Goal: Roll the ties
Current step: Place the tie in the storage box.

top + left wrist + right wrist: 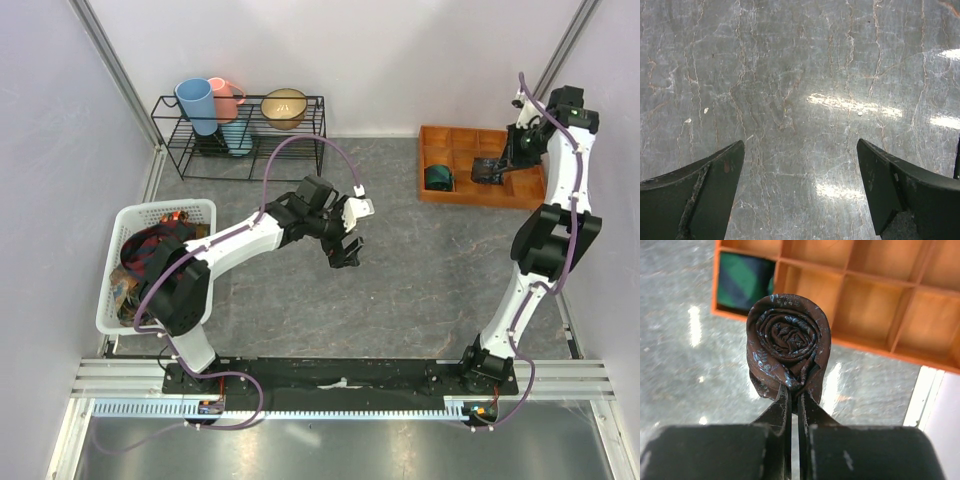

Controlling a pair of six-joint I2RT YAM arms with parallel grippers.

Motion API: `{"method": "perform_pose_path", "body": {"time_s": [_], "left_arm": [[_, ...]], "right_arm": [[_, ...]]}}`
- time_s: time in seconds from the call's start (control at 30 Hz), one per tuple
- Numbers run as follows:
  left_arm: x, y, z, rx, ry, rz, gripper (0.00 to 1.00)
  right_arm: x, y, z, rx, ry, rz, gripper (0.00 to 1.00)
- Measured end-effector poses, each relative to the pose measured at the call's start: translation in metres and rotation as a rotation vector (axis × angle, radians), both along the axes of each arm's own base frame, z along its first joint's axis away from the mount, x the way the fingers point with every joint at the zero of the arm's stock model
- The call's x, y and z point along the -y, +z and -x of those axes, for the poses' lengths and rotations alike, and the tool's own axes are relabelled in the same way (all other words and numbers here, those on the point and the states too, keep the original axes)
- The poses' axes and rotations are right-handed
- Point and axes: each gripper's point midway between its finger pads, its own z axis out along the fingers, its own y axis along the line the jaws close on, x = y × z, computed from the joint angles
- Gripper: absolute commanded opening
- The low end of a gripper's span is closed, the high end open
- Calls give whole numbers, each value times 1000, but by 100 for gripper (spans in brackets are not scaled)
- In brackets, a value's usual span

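A rolled maroon-brown tie is pinched at its lower edge by my right gripper, which is shut on it. In the top view that roll hangs over the orange divided tray at the back right. One compartment of the tray holds a rolled teal tie, seen green and navy in the right wrist view. Several loose ties lie heaped in the white basket on the left. My left gripper hovers mid-table, open, with only bare marble between its fingers.
A black wire rack at the back left carries a blue cup, a pink cup and a brown bowl. Grey walls close in both sides. Purple cables run along both arms.
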Motion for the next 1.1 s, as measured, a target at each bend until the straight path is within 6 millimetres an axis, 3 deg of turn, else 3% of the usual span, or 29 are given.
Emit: {"method": "perform_pose_path", "body": {"time_s": [0.43, 0.63, 1.1], "left_arm": [[-12, -18, 5, -48, 25, -25, 100], [-12, -13, 4, -39, 26, -18, 100], [-12, -4, 7, -38, 26, 0, 100]], "right_arm": [[-6, -45, -34, -29, 5, -35, 0], [-17, -65, -44, -32, 33, -145, 0], [-2, -101, -42, -54, 22, -349, 0]]}}
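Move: The right hand still pinches the rolled brown tie. The empty front-row compartment beside the green tie is about 7 cm ahead of this hand, 2 cm to its left and 16 cm below. The green tie sits about 8 cm to the left of that compartment's middle and 1 cm farther out; the next empty compartment is 8 cm to its right. From the idle left hand, the target compartment is about 25 cm ahead and 36 cm to the right. Lower the right gripper about 10 cm towards the empty compartment beside the green tie, easing forward some 4 cm during the first half and then sinking almost straight down. As it sinks, roll the wrist about 20 degrees so its left side rises and the fingertips swing leftward; keep the fingers shut on the brown roll. ##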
